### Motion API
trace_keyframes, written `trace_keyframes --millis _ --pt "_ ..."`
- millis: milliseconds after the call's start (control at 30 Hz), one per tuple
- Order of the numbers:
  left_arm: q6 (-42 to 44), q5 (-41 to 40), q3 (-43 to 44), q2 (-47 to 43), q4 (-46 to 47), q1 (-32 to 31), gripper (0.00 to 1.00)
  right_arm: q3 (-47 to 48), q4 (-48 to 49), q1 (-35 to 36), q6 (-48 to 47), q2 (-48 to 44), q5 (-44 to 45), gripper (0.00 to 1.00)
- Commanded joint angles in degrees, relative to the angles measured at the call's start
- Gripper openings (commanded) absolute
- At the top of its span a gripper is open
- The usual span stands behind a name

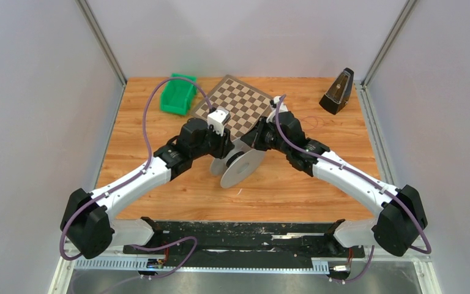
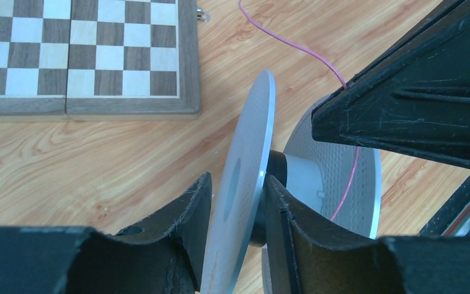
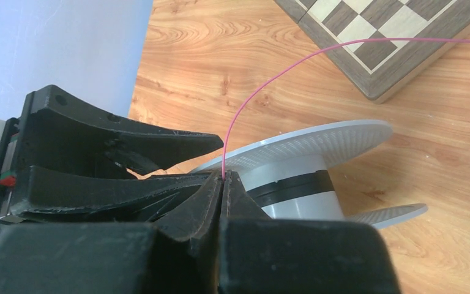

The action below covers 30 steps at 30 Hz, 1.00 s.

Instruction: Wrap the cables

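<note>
A grey spool [image 1: 242,168] lies tilted on the wooden table between both arms, with a thin pink cable [image 3: 269,79] running to it from the chessboard side. My left gripper [image 2: 237,180] is open, its jaws standing astride the spool's near flange [image 2: 254,135], with a small gap on the left side. My right gripper [image 3: 223,179] is shut on the pink cable right beside the spool's hub [image 3: 294,177]. In the left wrist view, the right gripper's black fingers [image 2: 416,104] hang over the far flange, and the cable [image 2: 294,46] leads up to them.
An open chessboard [image 1: 235,104] lies just behind the spool. A green bin [image 1: 177,95] stands at the back left and a black wedge-shaped object [image 1: 338,92] at the back right. Grey walls close in both sides of the table.
</note>
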Motion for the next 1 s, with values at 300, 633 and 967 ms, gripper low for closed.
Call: trace_keyframes --millis 300,633,967 --pt "1.9 2.2 2.8 -3.1 2.0 -0.1 0.47 1.5 2.3 0.4 1.6 -0.2 5.1 0.00" --pt "5.0 2.2 1.9 -3.6 -1.0 -0.1 0.34 -0.5 2.4 0.4 2.5 -1.3 5.7 0.00" --pt "6.9 3.2 -0.3 -5.6 0.6 -0.1 0.16 -0.5 2.6 0.4 2.2 -1.8 5.4 0.00"
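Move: The spool stands on edge with its middle some 8 cm below the left hand and about 3 cm to its right, roughly level fore and aft; its left flange's rim already lies between the spread left fingers. The cable in the right fingers is about 5 cm to the right of the left hand, level with it fore and aft and slightly higher. From the right hand, the spool's middle is about 3 cm left and 12 cm below. The chessboard's middle lies some 28 cm ahead of the left hand and 3 cm right. The left fingers close over the rim of the spool's left flange, one on each face, ending in a narrow pinch. The left hand first rises about 1.5 cm with them still spread, then narrows them while easing about 1 cm back. The shut right fingers keep hold of the pink cable above the spool, edging about 1 cm forward and to the right with a slight clockwise turn. ##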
